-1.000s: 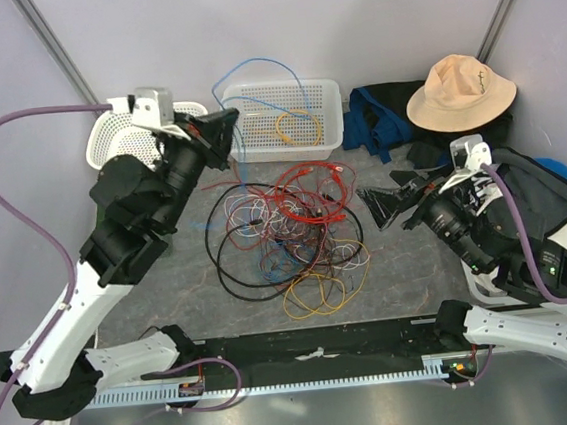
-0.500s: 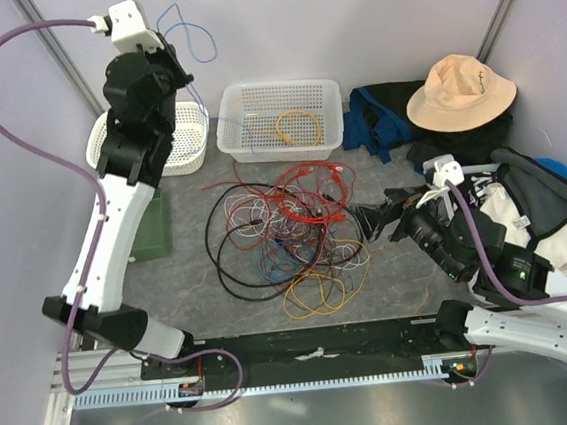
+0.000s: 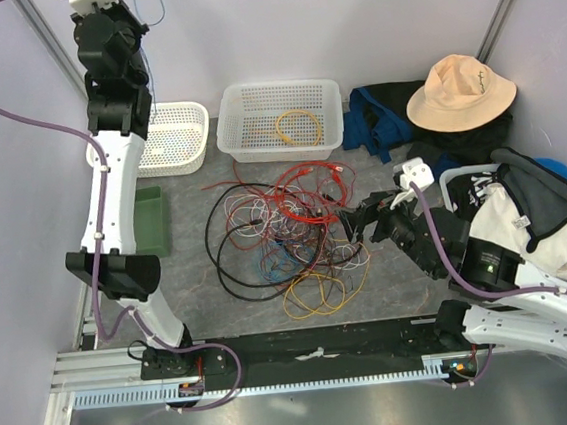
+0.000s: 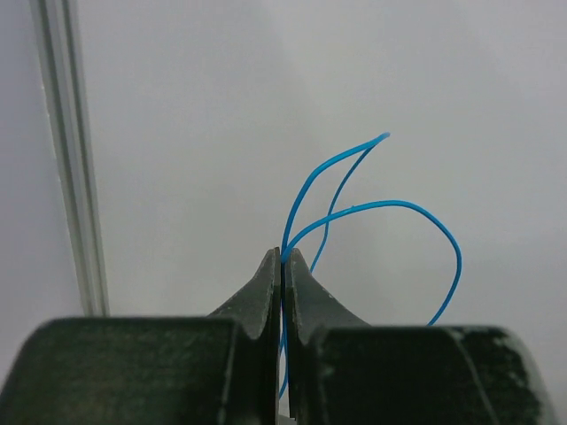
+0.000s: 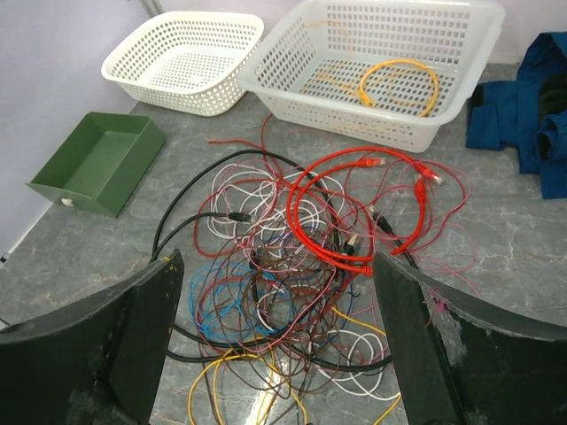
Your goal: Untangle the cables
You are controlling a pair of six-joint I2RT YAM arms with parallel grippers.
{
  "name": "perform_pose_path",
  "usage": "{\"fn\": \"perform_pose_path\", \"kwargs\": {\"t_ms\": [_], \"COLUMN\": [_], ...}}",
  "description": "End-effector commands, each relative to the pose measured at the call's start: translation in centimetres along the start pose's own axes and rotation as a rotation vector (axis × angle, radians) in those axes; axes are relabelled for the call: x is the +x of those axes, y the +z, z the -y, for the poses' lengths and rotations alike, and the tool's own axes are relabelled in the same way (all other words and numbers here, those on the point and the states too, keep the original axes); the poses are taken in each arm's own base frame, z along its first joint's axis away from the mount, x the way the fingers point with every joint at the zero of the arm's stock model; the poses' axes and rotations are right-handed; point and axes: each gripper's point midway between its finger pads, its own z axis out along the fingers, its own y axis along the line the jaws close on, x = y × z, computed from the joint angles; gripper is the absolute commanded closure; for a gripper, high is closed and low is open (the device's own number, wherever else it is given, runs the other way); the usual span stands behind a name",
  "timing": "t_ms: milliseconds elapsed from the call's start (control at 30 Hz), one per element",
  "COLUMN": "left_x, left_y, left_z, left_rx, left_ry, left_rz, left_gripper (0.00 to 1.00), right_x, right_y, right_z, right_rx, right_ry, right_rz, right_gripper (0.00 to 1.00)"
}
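Observation:
The cables point(image 3: 285, 232) lie in a tangled heap of red, orange, yellow, blue, white, maroon and black loops on the grey table. My left gripper point(image 3: 135, 8) is raised high at the far left, in front of the back wall. It is shut on a thin blue cable point(image 4: 425, 221) that loops above its fingertips point(image 4: 283, 257). My right gripper point(image 3: 353, 222) stands open at the right edge of the heap, and the tangle point(image 5: 292, 266) shows between its fingers. One yellow cable point(image 3: 297, 128) lies in the large white basket point(image 3: 278, 97).
A smaller white basket point(image 3: 171, 138) stands at the back left, with a green tray point(image 3: 149, 220) in front of it. Dark and blue clothes point(image 3: 380, 123), a tan hat point(image 3: 460, 90) and more garments fill the right side.
My left arm has swung up and to the far left, carrying the blue cable away from the baskets. My right gripper has moved left to the edge of the tangle, still open.

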Motion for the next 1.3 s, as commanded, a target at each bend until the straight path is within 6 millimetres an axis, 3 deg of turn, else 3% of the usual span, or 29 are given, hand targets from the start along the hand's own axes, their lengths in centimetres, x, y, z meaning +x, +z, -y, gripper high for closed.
{"fn": "perform_pose_path", "kwargs": {"t_ms": [0, 133, 233, 500, 600, 833, 867, 900, 967, 1000, 1133, 1267], "left_x": [2.8, 6.7, 11.1, 22.0, 24.3, 27.8, 29.1, 29.2, 29.9, 30.0, 28.7, 26.3], "left_y": [2.8, 4.5, 5.2, 5.8, 5.5, 4.5, 4.2, 4.4, 4.2, 4.0, 3.1, 1.6], "left_z": [-2.9, -3.3, -3.7, -7.7, -9.6, -13.7, -14.4, -16.2, -17.0, -16.9, -15.8, -12.8], "left_rx": [-0.085, -0.101, -0.129, -0.317, -0.37, -0.46, -0.456, -0.484, -0.474, -0.461, -0.42, -0.342], "left_ry": [0.061, 0.099, 0.092, 0.098, 0.003, -0.037, -0.042, -0.07, -0.091, -0.095, -0.131, -0.18], "left_rz": [0.042, 0.002, -0.039, -0.179, -0.224, -0.32, -0.367, -0.375, -0.417, -0.43, -0.435, -0.424], "left_gripper": [0.98, 0.98, 0.98, 0.98, 0.98, 0.97, 0.9, 0.54, 0.14, 0.01, 0.0, 0.0], "right_x": [0.4, 1.5, 3.1, 6.8, 7.2, 7.4, 7.5, 7.5, 7.3, 7.4, 7.5, 8.0], "right_y": [0.5, 0.7, 1.3, 2.5, 2.5, 2.7, 2.7, 2.6, 2.5, 2.5, 2.5, 2.9], "right_z": [-1.5, -1.9, -1.6, -1.1, -0.8, -0.7, -0.8, -0.8, -0.8, -0.7, -0.6, -0.8], "right_rx": [-0.06, -0.079, -0.065, -0.035, -0.021, -0.015, -0.016, -0.018, -0.022, -0.018, -0.012, -0.015], "right_ry": [0.055, 0.087, 0.084, 0.063, 0.058, 0.057, 0.059, 0.066, 0.071, 0.075, 0.08, 0.082], "right_rz": [-0.003, -0.013, -0.029, -0.104, -0.108, -0.11, -0.111, -0.11, -0.106, -0.106, -0.105, -0.115], "right_gripper": [0.05, 0.04, 0.04, 0.04, 0.04, 0.04, 0.04, 0.04, 0.04, 0.04, 0.04, 0.04]}}
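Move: The left gripper, already pinching the blue cable, has the white basket about 11 cm farther out, 11 cm to its left and some 53 cm below. Beside that basket, the clear basket stands about 12 cm ahead of this hand and 28 cm to its right; the green tray is 14 cm back and 14 cm left. From the right gripper, the cable tangle lies about 8 cm ahead, 13 cm left and 30 cm down, with the red cable roughly 20 cm ahead and 9 cm left. Bring the left gripper down some 32 cm with the blue cable, first swinging forward about 12 cm, then left about 14 cm over the white basket; tip the fingers down roughly 30 degrees, turning them a little left, and open wide above the basket to let the cable go. Meanwhile lower the open right gripper about 8 cm and ease it slightly left towards the tangle, touching nothing. ##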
